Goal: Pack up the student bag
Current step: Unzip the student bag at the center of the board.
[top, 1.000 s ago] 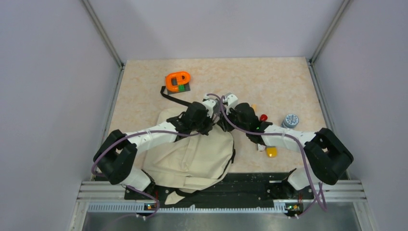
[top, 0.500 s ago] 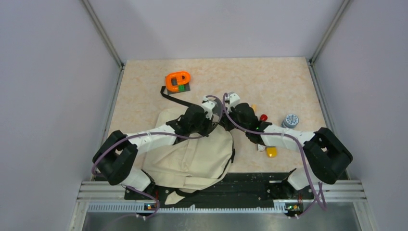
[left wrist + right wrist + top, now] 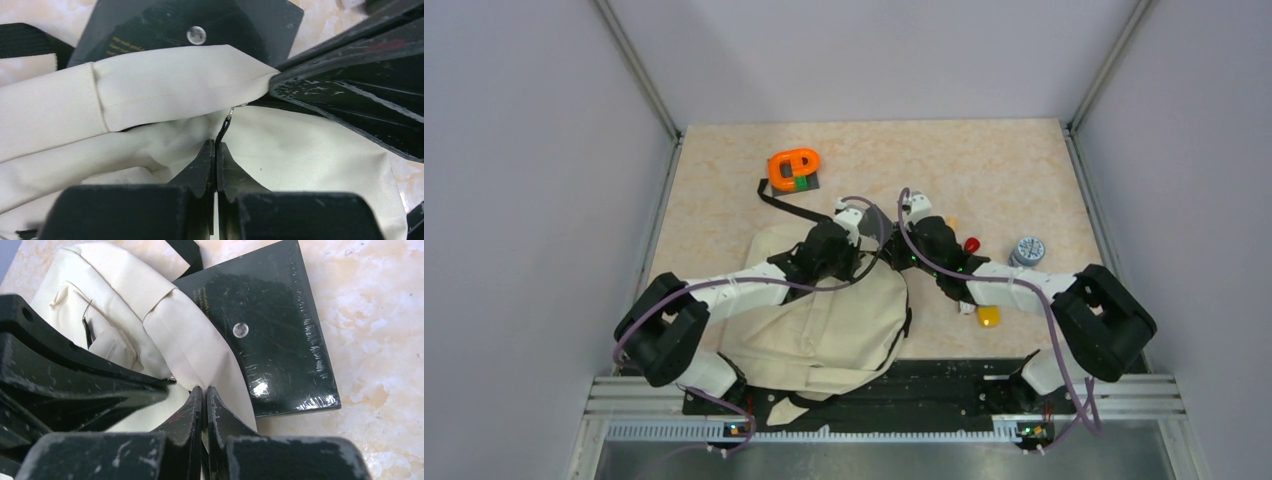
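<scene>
The student bag (image 3: 824, 320), a large beige backpack, lies flat on the table in front of the arm bases. Both grippers meet at its far right corner. My left gripper (image 3: 216, 146) is shut on a thin black zipper pull (image 3: 224, 129) that rises from the bag's cloth (image 3: 165, 85). My right gripper (image 3: 204, 390) is shut on a folded beige edge of the bag (image 3: 195, 345). A flat black shrink-wrapped book (image 3: 272, 330) lies partly under that edge. The left gripper's fingers (image 3: 65, 380) cross the right wrist view at the left.
An orange tape dispenser (image 3: 794, 168) stands at the back left, with a black strap (image 3: 779, 205) trailing from the bag towards it. Right of the bag lie a small red thing (image 3: 971, 244), a yellow thing (image 3: 989, 316) and a round grey-blue thing (image 3: 1028, 250).
The right gripper has shut on the bag's edge. Both wrists shifted slightly, the left one back towards the bag. The bag's corner has barely moved.
</scene>
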Controlling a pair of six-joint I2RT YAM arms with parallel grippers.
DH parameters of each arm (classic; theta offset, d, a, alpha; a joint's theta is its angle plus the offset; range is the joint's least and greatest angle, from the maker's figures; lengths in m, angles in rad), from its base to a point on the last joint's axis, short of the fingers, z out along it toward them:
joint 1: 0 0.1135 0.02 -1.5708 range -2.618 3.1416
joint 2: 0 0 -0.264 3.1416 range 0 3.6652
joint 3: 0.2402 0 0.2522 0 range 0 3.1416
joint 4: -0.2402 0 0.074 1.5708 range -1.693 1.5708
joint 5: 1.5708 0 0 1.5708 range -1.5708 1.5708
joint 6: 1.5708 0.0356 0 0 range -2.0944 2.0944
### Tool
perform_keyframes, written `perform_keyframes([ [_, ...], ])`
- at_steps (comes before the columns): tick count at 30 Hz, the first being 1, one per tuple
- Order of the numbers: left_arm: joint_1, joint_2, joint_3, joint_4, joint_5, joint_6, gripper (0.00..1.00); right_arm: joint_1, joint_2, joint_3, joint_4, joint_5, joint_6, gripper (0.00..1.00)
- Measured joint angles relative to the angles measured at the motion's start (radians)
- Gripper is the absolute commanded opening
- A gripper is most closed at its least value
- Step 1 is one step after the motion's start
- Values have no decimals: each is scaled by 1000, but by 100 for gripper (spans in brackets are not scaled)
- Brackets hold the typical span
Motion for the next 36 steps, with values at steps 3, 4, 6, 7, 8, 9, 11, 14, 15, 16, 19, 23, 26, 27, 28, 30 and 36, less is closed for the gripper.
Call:
perform_keyframes([
  [3,14,-12,0,-8,-29,-26,0,0,-9,-18,15,17,0,0],
  [4,19,-15,0,-10,-35,-32,0,-1,-14,-20,15,21,-1,0],
  [6,35,-26,0,-17,-47,-43,0,-1,-26,-27,16,28,-2,0],
  [7,42,-31,0,-21,-52,-47,0,-2,-32,-31,20,31,-2,0],
  [8,49,-35,0,-28,-60,-50,0,-2,-37,-33,19,33,-3,0],
  [9,56,-40,0,-37,-68,-53,0,-2,-43,-38,23,35,-3,0],
  [11,69,-48,0,-53,-76,-66,0,-3,-55,-49,23,39,-3,0],
  [14,75,-64,0,-72,-83,-77,0,-3,-69,-60,28,39,-2,0],
  [15,76,-71,0,-79,-86,-81,0,-3,-74,-63,30,39,-2,0],
  [16,78,-78,0,-86,-90,-86,0,-3,-79,-64,29,38,-2,0],
  [19,91,-109,0,-105,-101,-102,0,-2,-90,-64,30,37,-2,0],
  [23,110,-144,0,-121,-118,-115,0,-2,-102,-64,31,34,-2,0],
  [26,124,-154,0,-130,-120,-114,0,-2,-106,-64,34,29,-2,0],
  [27,128,-154,1,-134,-119,-112,0,-2,-106,-64,35,27,-2,0],
  [28,131,-154,3,-138,-119,-106,0,-2,-106,-64,36,26,-2,0],
  [30,137,-154,10,-151,-121,-88,0,-2,-106,-64,36,26,-3,0],
  [36,154,-147,47,-219,-190,-38,0,-2,-108,-64,42,24,-3,0],
])
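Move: The zipper's pull tab is already pinched in the left fingers, its slider about 1 cm ahead and 2 cm right. The cross seam in the bag's top edge, where the pull is taken, lies some 5 cm ahead and 5 cm left. The bag edge shut in the right gripper is about 2 cm ahead and 6 cm right, and the black book 8 cm ahead, 5 cm right and 5 cm lower. From the right hand, the slider lies about 3 cm left and 1 cm back. The zipper pull, still pinched, is drawn by the left hand along the bag's top edge towards the cross seam, about 8 cm left with some 3.5 cm forward and as much up, the wrist turning nearly 20 degrees counter-clockwise. Against it the right hand keeps its pinch on the bag edge, easing about 1 cm right, then rising a good 2 cm. ##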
